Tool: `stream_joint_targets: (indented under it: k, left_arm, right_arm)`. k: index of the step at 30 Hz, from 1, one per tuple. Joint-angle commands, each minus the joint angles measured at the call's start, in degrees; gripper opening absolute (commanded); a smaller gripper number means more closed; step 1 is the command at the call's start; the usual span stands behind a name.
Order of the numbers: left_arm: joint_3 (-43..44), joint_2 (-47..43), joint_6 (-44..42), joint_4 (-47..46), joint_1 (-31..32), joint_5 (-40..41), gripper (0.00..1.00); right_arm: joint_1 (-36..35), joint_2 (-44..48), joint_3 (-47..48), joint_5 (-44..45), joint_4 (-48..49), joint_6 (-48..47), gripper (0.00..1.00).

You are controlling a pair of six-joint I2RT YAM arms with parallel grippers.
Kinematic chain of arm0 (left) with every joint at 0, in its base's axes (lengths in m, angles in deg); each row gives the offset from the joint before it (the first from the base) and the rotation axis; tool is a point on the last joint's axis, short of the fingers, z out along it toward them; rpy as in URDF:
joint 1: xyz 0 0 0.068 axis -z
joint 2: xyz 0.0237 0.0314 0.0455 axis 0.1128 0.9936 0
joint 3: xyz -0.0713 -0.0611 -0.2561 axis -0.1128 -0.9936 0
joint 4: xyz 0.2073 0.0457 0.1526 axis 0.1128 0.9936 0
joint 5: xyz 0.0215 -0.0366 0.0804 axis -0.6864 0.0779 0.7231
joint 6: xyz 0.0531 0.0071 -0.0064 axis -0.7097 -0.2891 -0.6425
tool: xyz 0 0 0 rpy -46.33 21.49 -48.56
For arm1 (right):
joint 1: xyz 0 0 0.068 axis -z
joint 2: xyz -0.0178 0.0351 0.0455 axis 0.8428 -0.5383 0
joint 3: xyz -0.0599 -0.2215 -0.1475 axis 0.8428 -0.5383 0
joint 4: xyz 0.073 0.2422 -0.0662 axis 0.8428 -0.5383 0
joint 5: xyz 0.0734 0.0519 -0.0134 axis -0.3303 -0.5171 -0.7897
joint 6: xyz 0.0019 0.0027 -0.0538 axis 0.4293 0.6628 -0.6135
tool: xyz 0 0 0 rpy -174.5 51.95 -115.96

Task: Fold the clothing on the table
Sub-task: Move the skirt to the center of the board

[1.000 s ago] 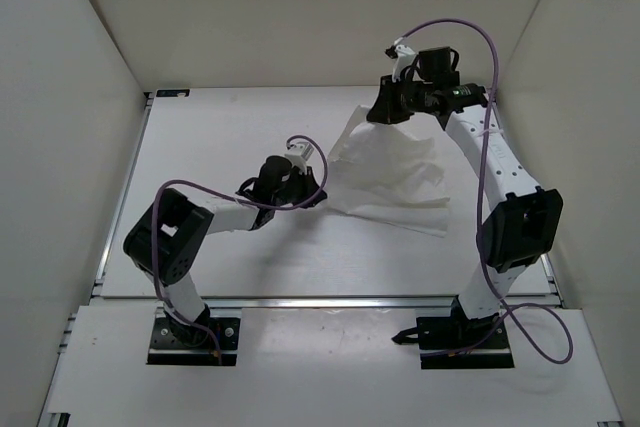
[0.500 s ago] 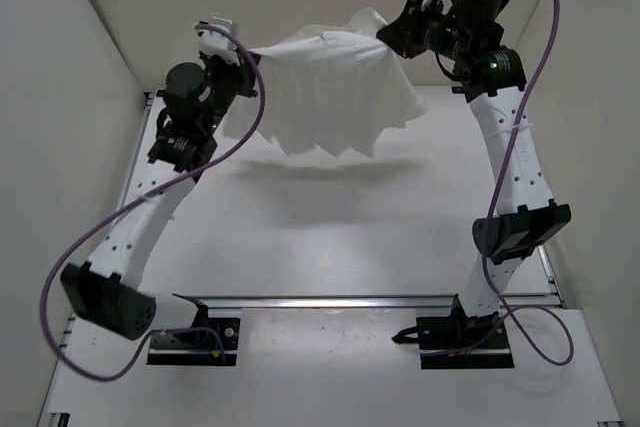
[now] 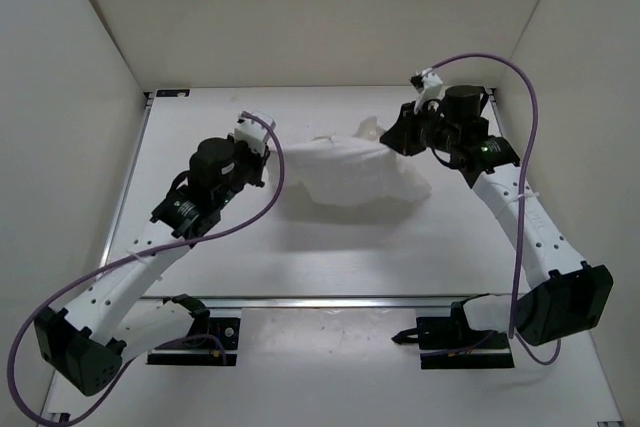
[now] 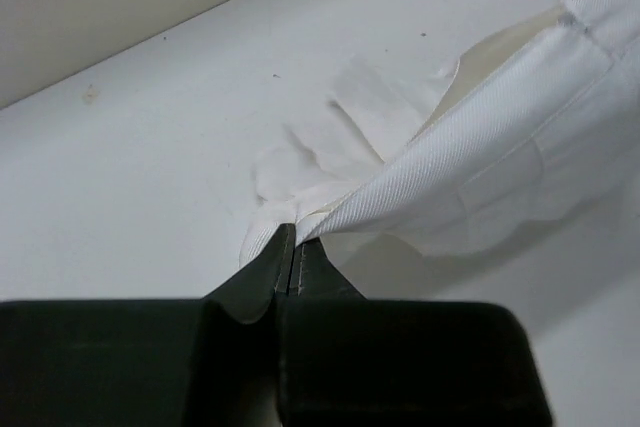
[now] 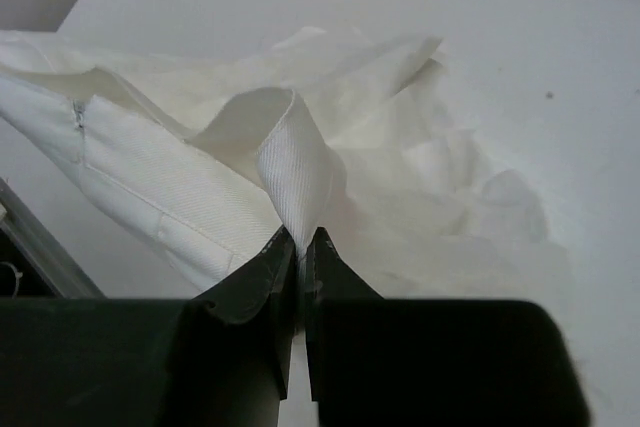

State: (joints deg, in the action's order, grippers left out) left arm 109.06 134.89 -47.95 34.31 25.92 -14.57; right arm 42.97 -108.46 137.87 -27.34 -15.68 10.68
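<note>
The clothing (image 3: 350,172), a white pleated skirt, hangs stretched between my two grippers over the middle of the table (image 3: 300,257). Its lower part sags toward the surface. My left gripper (image 3: 268,152) is shut on the skirt's left end; in the left wrist view the twill waistband (image 4: 470,152) runs out of the pinched jaws of that gripper (image 4: 295,237). My right gripper (image 3: 392,132) is shut on the right end, and the right wrist view shows a fold of waistband (image 5: 300,172) clamped between its jaws (image 5: 302,237), with a zipper (image 5: 78,119) at the left.
White walls enclose the table on three sides. Metal edge rails (image 3: 350,301) run along the table's near side and the left rail (image 3: 122,197) along its left side. Both arm bases (image 3: 195,337) (image 3: 465,337) sit at the near edge, with purple cables looping off the arms.
Both grippers came down from high at the back, holding the skirt spread between them. The skirt now hangs lower and more bunched, nearer the table.
</note>
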Motion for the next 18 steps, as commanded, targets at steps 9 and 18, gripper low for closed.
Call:
stream_joint_targets:
  k: [9,18]
  left_arm:
    - [23.4,-5.0,5.4,10.6,-2.7,3.3,0.00]
    - [14.9,14.7,13.7,6.1,-7.8,2.4,0.00]
  right_arm:
    - [-9.7,3.1,18.3,13.0,-7.0,0.5,0.00]
    - [0.0,-17.3,17.7,8.2,-6.8,-1.9,0.00]
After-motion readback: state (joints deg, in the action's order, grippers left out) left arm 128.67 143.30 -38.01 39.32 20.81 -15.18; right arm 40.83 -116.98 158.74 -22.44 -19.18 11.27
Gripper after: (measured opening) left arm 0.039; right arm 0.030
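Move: Both hands already hold the skirt's waistband above the board. The board's centre lies about 3 cm ahead of the left hand, 14 cm to its right and 28 cm below; from the right hand, level ahead, 14 cm to its left and 30 cm below. The skirt's bunched middle hangs between them, roughly 14 cm to the left hand's right and 12 cm below both, neither ahead nor back. Both hands, still pinching the waistband, flick up about 15 cm while drawing back, then swing forward and down. ##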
